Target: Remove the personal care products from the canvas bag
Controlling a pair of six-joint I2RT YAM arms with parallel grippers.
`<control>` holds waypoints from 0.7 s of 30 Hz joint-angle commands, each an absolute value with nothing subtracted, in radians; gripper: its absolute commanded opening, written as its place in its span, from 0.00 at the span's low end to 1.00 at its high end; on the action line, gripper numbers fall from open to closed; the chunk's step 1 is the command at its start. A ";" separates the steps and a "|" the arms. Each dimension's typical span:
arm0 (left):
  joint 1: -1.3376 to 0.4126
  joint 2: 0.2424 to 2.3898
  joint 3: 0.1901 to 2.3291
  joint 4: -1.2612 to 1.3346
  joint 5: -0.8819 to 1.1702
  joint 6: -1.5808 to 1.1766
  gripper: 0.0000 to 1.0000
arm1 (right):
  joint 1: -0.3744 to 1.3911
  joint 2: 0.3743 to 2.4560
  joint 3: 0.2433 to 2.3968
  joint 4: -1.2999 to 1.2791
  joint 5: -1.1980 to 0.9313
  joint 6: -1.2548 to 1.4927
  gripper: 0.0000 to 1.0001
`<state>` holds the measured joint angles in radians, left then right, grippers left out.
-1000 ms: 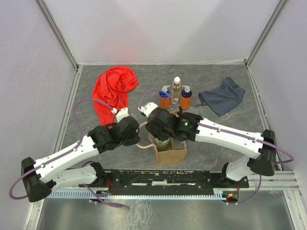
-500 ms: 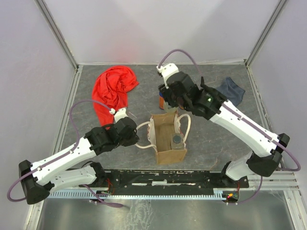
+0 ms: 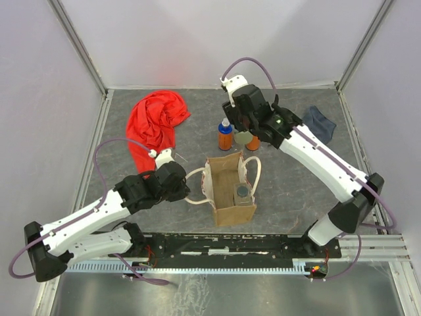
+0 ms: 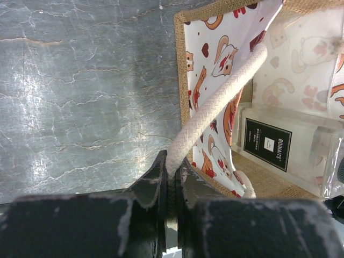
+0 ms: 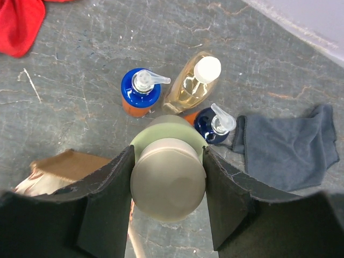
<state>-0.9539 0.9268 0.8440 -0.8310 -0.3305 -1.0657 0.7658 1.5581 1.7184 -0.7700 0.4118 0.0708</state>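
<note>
The canvas bag (image 3: pixel 231 209) stands open at the near middle of the table. My left gripper (image 3: pixel 187 179) (image 4: pixel 172 165) is shut on its left cream handle (image 4: pixel 215 107). A clear squarish dark-capped bottle (image 3: pixel 243 195) (image 4: pixel 285 148) lies inside the bag. My right gripper (image 3: pixel 245 139) (image 5: pixel 167 157) is shut on the round grey-lidded container (image 5: pixel 167 180), held above the table behind the bag. Below it stand an orange blue-topped bottle (image 3: pixel 225 135) (image 5: pixel 140 95), a slim amber bottle (image 5: pixel 191 83) and a second orange bottle (image 3: pixel 254 142) (image 5: pixel 213 122).
A red cloth (image 3: pixel 156 122) lies at the back left. At the back right a dark blue-grey cloth (image 3: pixel 317 123) (image 5: pixel 290 148) lies partly under my right arm. Grey walls enclose the table on three sides.
My right gripper has come up out of the bag with the round container and carried it back over the standing bottles. My left gripper has kept hold of the handle.
</note>
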 commanded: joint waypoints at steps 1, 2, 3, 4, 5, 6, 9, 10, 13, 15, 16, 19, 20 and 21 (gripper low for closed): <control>-0.952 0.899 0.841 -0.847 -0.341 -1.110 0.10 | 0.720 1.590 1.679 -0.546 0.388 0.043 0.43; -0.951 0.900 0.843 -0.849 -0.340 -1.110 0.10 | 0.710 1.604 1.669 -0.532 0.378 0.048 0.42; -0.952 0.900 0.844 -0.850 -0.339 -1.110 0.10 | 0.700 1.622 1.660 -0.519 0.366 0.053 0.42; -0.953 0.899 0.846 -0.851 -0.340 -1.111 0.10 | 0.694 1.638 1.653 -0.512 0.359 0.060 0.42; -0.952 0.899 0.847 -0.852 -0.339 -1.111 0.10 | 0.687 1.654 1.647 -0.505 0.354 0.069 0.42; -0.952 0.899 0.849 -0.854 -0.339 -1.112 0.10 | 0.682 1.669 1.640 -0.498 0.345 0.079 0.42; -0.952 0.900 0.853 -0.864 -0.342 -1.112 0.10 | 0.672 1.701 1.605 -0.465 0.321 0.106 0.42; -0.952 0.898 0.854 -0.867 -0.343 -1.113 0.10 | 0.669 1.712 1.599 -0.459 0.315 0.114 0.42; -0.952 0.894 0.858 -0.876 -0.345 -1.114 0.10 | 0.667 1.737 1.584 -0.446 0.303 0.132 0.42; -0.952 0.893 0.859 -0.880 -0.345 -1.114 0.10 | 0.665 1.746 1.574 -0.441 0.300 0.140 0.43; -0.953 0.895 0.859 -0.880 -0.345 -1.112 0.10 | 0.664 1.750 1.567 -0.437 0.297 0.144 0.43; -0.952 0.899 0.863 -0.880 -0.344 -1.112 0.10 | 0.663 1.757 1.548 -0.431 0.304 0.160 0.47; -0.951 0.900 0.865 -0.880 -0.344 -1.109 0.10 | 0.663 1.759 1.542 -0.431 0.308 0.164 0.50; -0.952 0.902 0.866 -0.881 -0.344 -1.108 0.10 | 0.662 1.759 1.535 -0.431 0.313 0.165 0.51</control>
<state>-0.9539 0.9123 0.8440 -0.8597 -0.3305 -1.0805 0.6662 1.7832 1.5253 -0.5598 0.2855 0.1421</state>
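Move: The right hand already holds the cream jar by its lid, and the free table spot it is taken to lies about 4 cm ahead, 1 cm left and 24 cm below. Around that spot, roughly 17 cm below the hand, stand the left pump bottle (9 cm ahead, 6 cm left), the right pump bottle (9 cm ahead, 5 cm right) and the clear bottle (13 cm ahead, 1 cm right); the canvas bag lies some 14 cm back and 4 cm left. From the left hand, that spot is about 22 cm ahead, 17 cm right. The right hand lowers the cream jar steeply, about 15 cm down and some 5 cm forward, towards the free patch on the near side of the two pump bottles, the forward part coming early and the last stretch almost straight down and slowing. On the way the wrist tips the fingers some 13 degrees further downward, while they keep their hold on the lid; whether the jar's bottom has reached the table can't be seen. ##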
